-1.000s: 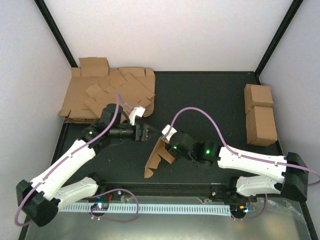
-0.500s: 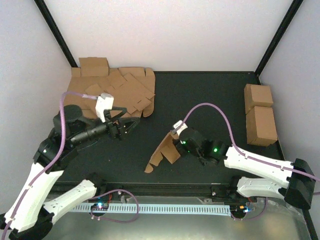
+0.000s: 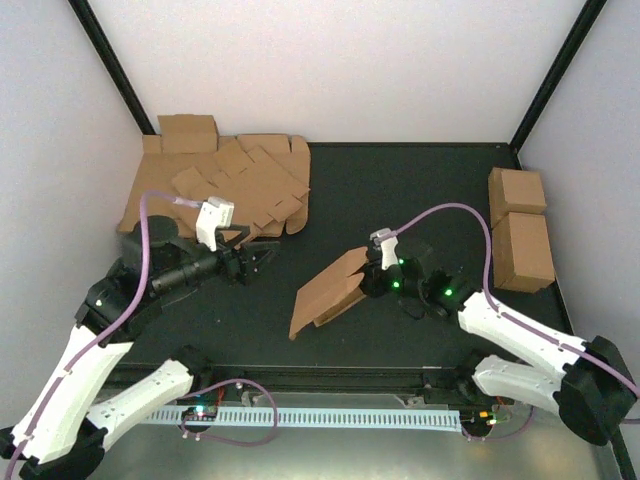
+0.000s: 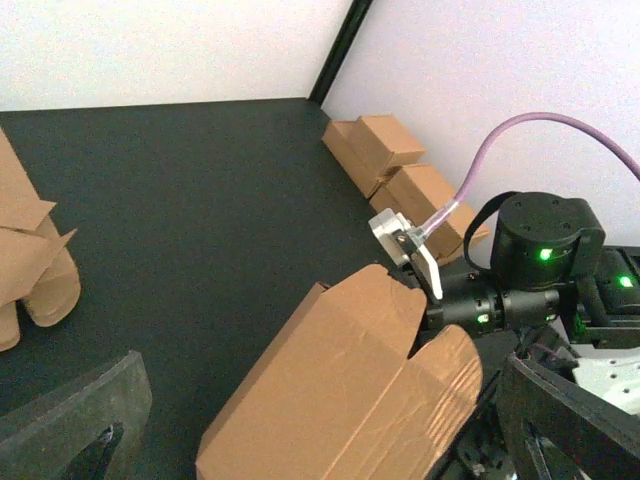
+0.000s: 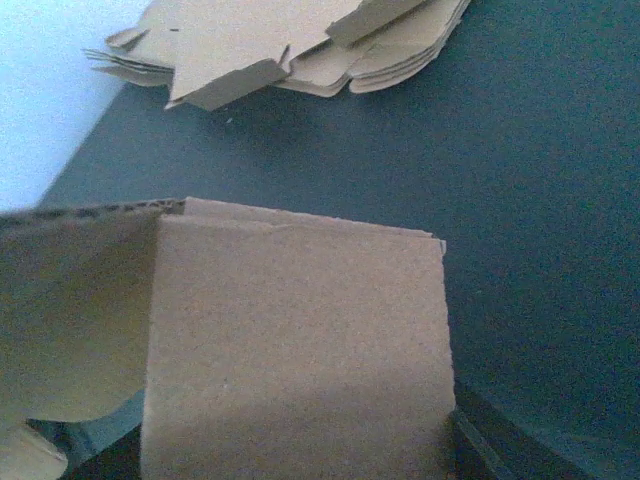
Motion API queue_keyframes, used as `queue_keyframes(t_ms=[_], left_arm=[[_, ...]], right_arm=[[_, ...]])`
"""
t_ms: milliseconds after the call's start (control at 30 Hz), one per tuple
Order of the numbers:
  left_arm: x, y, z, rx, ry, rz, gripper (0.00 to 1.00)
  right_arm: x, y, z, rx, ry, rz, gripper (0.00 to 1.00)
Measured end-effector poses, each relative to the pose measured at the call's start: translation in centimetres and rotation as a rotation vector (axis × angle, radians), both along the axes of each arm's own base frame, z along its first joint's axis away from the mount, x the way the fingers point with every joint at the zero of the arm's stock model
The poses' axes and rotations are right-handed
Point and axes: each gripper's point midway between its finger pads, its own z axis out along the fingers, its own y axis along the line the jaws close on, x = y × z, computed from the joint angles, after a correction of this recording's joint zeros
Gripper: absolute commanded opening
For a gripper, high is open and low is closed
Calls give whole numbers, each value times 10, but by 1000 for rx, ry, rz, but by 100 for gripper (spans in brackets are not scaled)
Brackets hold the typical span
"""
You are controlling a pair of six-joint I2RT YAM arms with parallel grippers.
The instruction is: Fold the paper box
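The paper box [image 3: 325, 293], a brown die-cut piece partly folded into a long shape, lies tilted mid-table with its left end low. My right gripper [image 3: 364, 283] is shut on its right end. In the right wrist view a flat panel of the paper box [image 5: 290, 350] fills the space between the jaws, and one dark finger [image 5: 482, 450] shows at the lower right. My left gripper [image 3: 262, 258] hangs open to the left of the box, apart from it. In the left wrist view the paper box [image 4: 350, 390] sits ahead, with rounded flaps towards the right arm.
A heap of flat cardboard sheets [image 3: 230, 185] covers the back left of the black table [image 3: 420, 190]; the heap [image 5: 300, 40] also shows in the right wrist view. Two folded cardboard cuboids [image 3: 520, 230] stand by the right wall. Black frame posts rise at the back corners.
My left gripper let go, opened wide and drew back to the left. My right gripper carried the box's end to the right, and the box now lies flatter and longer.
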Motion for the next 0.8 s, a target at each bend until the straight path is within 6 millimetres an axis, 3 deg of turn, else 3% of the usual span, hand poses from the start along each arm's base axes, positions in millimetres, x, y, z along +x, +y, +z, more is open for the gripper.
queue_keyframes(t_ms=[100, 300, 633, 800], left_arm=[[4, 0, -12, 25, 8, 4, 98], [3, -11, -57, 111, 59, -61, 99], [-39, -82, -127, 425, 22, -319, 99], [-45, -101, -154, 564, 18, -346, 99]], right_arm=[[-3, 4, -11, 80, 71, 7, 44], [-7, 10, -39, 163, 220, 12, 44], [0, 13, -53, 219, 305, 5, 44], [0, 15, -53, 225, 309, 15, 44]])
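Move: The folded box lies about 18 cm to the right of my open left hand, 3 cm ahead and some 23 cm below. My right hand holds its right end, so its middle is about 9 cm left of that hand, 3 cm back and a little lower. From my left hand, the right gripper is some 27 cm right, 5 cm ahead and 21 cm below; the cardboard stack is about 35 cm ahead, 11 cm left and 35 cm below. I swing my left hand down some 15 cm, then also about 10 cm right and slightly back, closing in on the near-left part of the box, fingers wide open and tipping steeply down towards it. My right hand keeps its grip on the box end and lowers it about 5 cm, rolling some 20 degrees so the back-left side comes up, then holds still. ##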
